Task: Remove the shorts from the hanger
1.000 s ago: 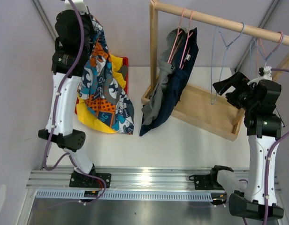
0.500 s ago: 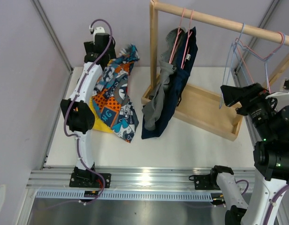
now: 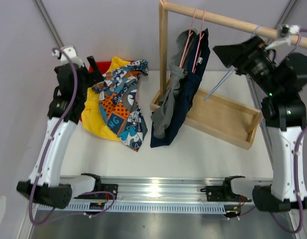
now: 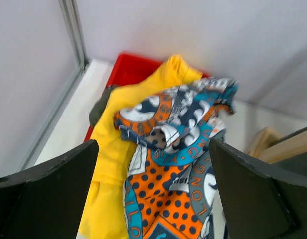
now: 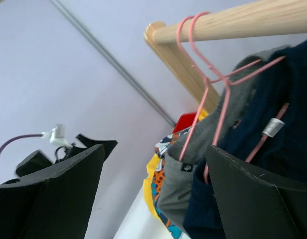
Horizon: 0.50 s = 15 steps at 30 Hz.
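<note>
Navy shorts (image 3: pixel 192 82) and grey shorts (image 3: pixel 168 102) hang on pink hangers (image 3: pixel 196 30) from the wooden rail (image 3: pixel 223 21). My right gripper (image 3: pixel 225 54) is open, up beside the rail to their right and holding nothing. Its wrist view shows the pink hangers (image 5: pixel 213 84), grey shorts (image 5: pixel 203 144) and navy shorts (image 5: pixel 285 114) just beyond the open gripper (image 5: pixel 154 149). Cartoon-print shorts (image 3: pixel 121 99) lie loose over yellow shorts (image 3: pixel 95 117). My left gripper (image 3: pixel 93 69) is open above them. From the left wrist, the print shorts (image 4: pixel 178 149) lie below the empty gripper (image 4: pixel 153 149).
A red bin (image 4: pixel 128 69) sits under the pile, with a dark olive fabric (image 4: pixel 97 107) at its edge. The rack's wooden base tray (image 3: pixel 226 119) lies right of centre. A pale wire hanger (image 3: pixel 218 87) slants below my right gripper. Walls close in on the left.
My left gripper opened and let go of the cartoon-print shorts, which dropped onto the yellow pair; that arm drew back left. My right arm rose and swung left toward the rail.
</note>
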{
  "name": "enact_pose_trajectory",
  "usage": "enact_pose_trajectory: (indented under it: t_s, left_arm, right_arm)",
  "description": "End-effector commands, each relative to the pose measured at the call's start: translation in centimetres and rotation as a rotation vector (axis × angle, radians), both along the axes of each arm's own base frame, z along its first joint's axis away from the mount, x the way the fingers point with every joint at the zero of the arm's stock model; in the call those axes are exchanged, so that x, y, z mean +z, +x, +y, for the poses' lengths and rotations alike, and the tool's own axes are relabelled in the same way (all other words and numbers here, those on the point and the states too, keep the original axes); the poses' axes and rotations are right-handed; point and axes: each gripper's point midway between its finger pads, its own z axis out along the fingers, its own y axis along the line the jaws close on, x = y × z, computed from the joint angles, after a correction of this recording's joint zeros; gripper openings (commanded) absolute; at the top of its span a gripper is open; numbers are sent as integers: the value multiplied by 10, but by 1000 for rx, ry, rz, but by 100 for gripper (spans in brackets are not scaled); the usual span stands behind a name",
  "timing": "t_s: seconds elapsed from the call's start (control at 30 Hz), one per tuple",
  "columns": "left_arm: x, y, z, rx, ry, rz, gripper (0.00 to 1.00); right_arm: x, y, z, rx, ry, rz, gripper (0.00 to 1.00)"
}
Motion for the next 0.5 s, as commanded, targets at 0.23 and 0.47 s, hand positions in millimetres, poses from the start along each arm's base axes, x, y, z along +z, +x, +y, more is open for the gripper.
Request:
enact_pose_trajectory:
  t_s: [0.23, 0.47]
  left_arm:
    - [-63, -25, -9, -83, 6, 39, 99]
    - [-60, -29, -12, -98, -9, 25, 99]
  right_arm:
    - [-40, 94, 27, -167, -122, 76, 79]
    - [-90, 133, 53, -158, -147, 163, 64]
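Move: The right hand is heading for the near side of the pink hanger holding the navy shorts, about 14 cm ahead, 6 cm left and 9 cm below it. The navy shorts' middle hangs some 16 cm beneath that spot, with the grey shorts about 5 cm farther left. The rail runs roughly 16 cm ahead, 6 cm left and 10 cm above. From the left hand, the pink hanger is about 38 cm right, 4 cm ahead and 8 cm higher. Forward some 12 cm, sinking about 9 cm and drifting 5 cm left, the right hand slides in under the rail to the pink hanger of the navy shorts, tipping down some 10 degrees; its fingers narrow from wide open to about two-thirds with the hanger's near leg coming between them. The open, empty left hand eases back 3 cm, then sinks about 9 cm towards the shorts piled on the red tray. ##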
